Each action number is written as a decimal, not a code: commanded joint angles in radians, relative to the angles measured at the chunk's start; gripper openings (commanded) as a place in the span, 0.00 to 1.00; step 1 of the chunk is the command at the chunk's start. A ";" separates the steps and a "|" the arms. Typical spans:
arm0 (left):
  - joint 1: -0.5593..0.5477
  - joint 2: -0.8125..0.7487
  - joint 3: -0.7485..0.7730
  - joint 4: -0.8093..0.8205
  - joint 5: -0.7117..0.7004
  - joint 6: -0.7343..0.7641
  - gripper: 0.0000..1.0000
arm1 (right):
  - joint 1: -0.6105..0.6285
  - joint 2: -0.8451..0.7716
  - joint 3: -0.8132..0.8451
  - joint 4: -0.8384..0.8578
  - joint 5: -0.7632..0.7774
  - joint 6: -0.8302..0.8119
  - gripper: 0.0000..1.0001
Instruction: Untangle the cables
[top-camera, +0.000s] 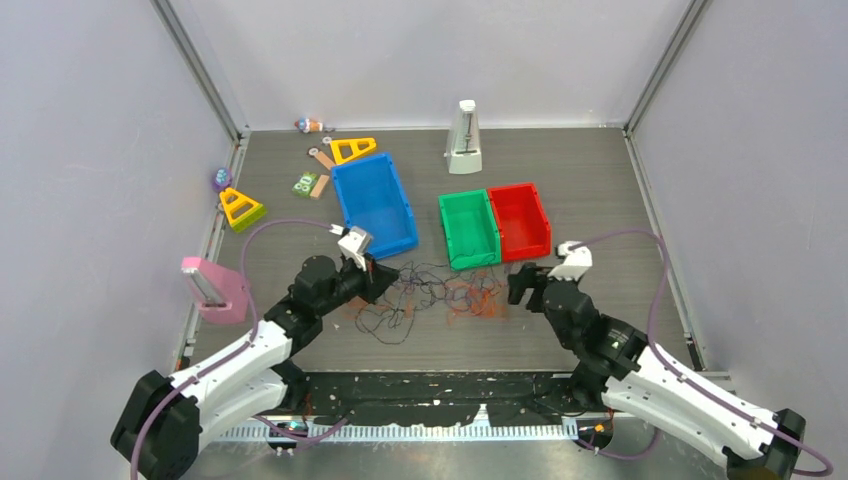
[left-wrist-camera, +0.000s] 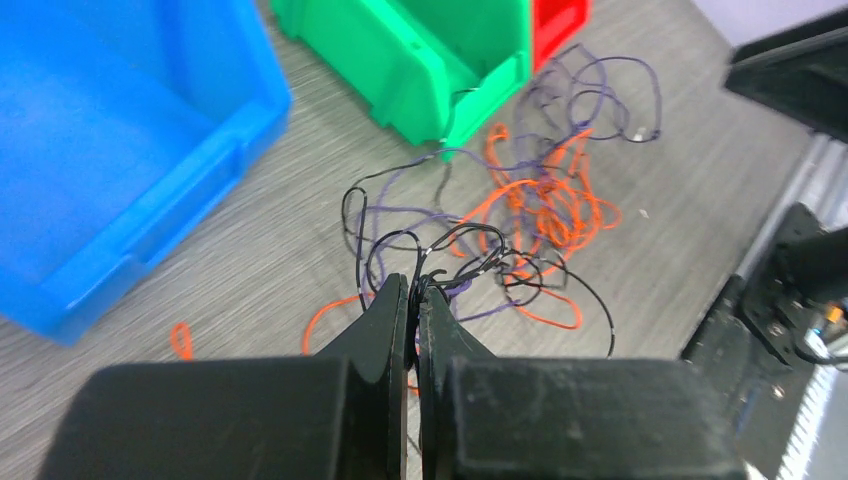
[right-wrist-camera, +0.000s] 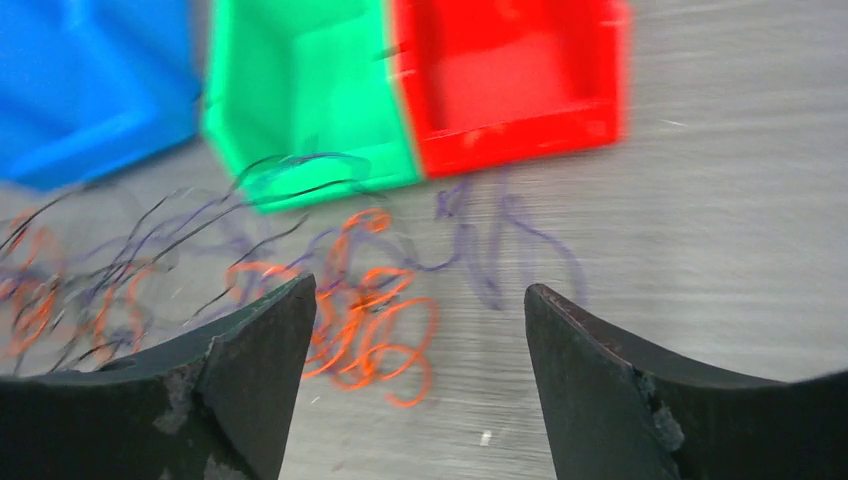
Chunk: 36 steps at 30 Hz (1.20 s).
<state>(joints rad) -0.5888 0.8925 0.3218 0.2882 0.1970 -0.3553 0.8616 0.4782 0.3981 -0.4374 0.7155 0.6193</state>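
Note:
The cables (top-camera: 440, 295) lie as a tangle of thin orange, purple and black strands on the table in front of the bins. My left gripper (top-camera: 385, 280) is at the tangle's left edge. In the left wrist view the left gripper (left-wrist-camera: 417, 285) is shut on black strands of the cables (left-wrist-camera: 540, 210), which loop out from its tips. My right gripper (top-camera: 520, 285) hovers at the tangle's right edge. The right wrist view shows the right gripper (right-wrist-camera: 420, 290) open, nothing between its fingers, with orange loops of the cables (right-wrist-camera: 370, 330) below and to the left.
A blue bin (top-camera: 375, 205), a green bin (top-camera: 468, 228) and a red bin (top-camera: 520, 220) stand just behind the tangle. A pink object (top-camera: 212, 288) sits at the left edge. Yellow triangles (top-camera: 240, 208) and a white metronome-like object (top-camera: 463, 140) are farther back.

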 joint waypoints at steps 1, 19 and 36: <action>0.001 -0.011 0.015 0.135 0.186 0.022 0.00 | 0.002 0.084 0.043 0.358 -0.428 -0.300 0.83; 0.001 -0.046 -0.025 0.236 0.275 0.006 0.00 | 0.050 0.670 0.252 0.680 -0.941 -0.421 0.76; 0.003 -0.209 -0.057 0.041 -0.156 0.014 0.00 | 0.049 0.546 0.097 0.560 -0.247 -0.199 0.05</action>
<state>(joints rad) -0.5888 0.7315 0.2588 0.4122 0.2932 -0.3550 0.9127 1.1671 0.5682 0.2081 0.0948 0.3206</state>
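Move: The black cable strand I want for my right hand runs from my closed left fingers to the tangle, about 22 cm to my right hand's left, level front to back and a couple of cm lower. The orange cable bundle lies some 9 cm left, 2 cm ahead and 9 cm below; the green box is 15 cm ahead and 12 cm left. From my left hand, that stretch of strand is about 11 cm right, 3 cm back and 3 cm down. I swing my open right hand some 22 cm left over the orange bundle towards the strand near my left hand, turning it nearly 60 degrees counter-clockwise and arcing up a little before sinking. There I shut the fingers, pinch the black strand and start back to the right. My left hand keeps its pinch, lifting about 5 cm and easing back. ##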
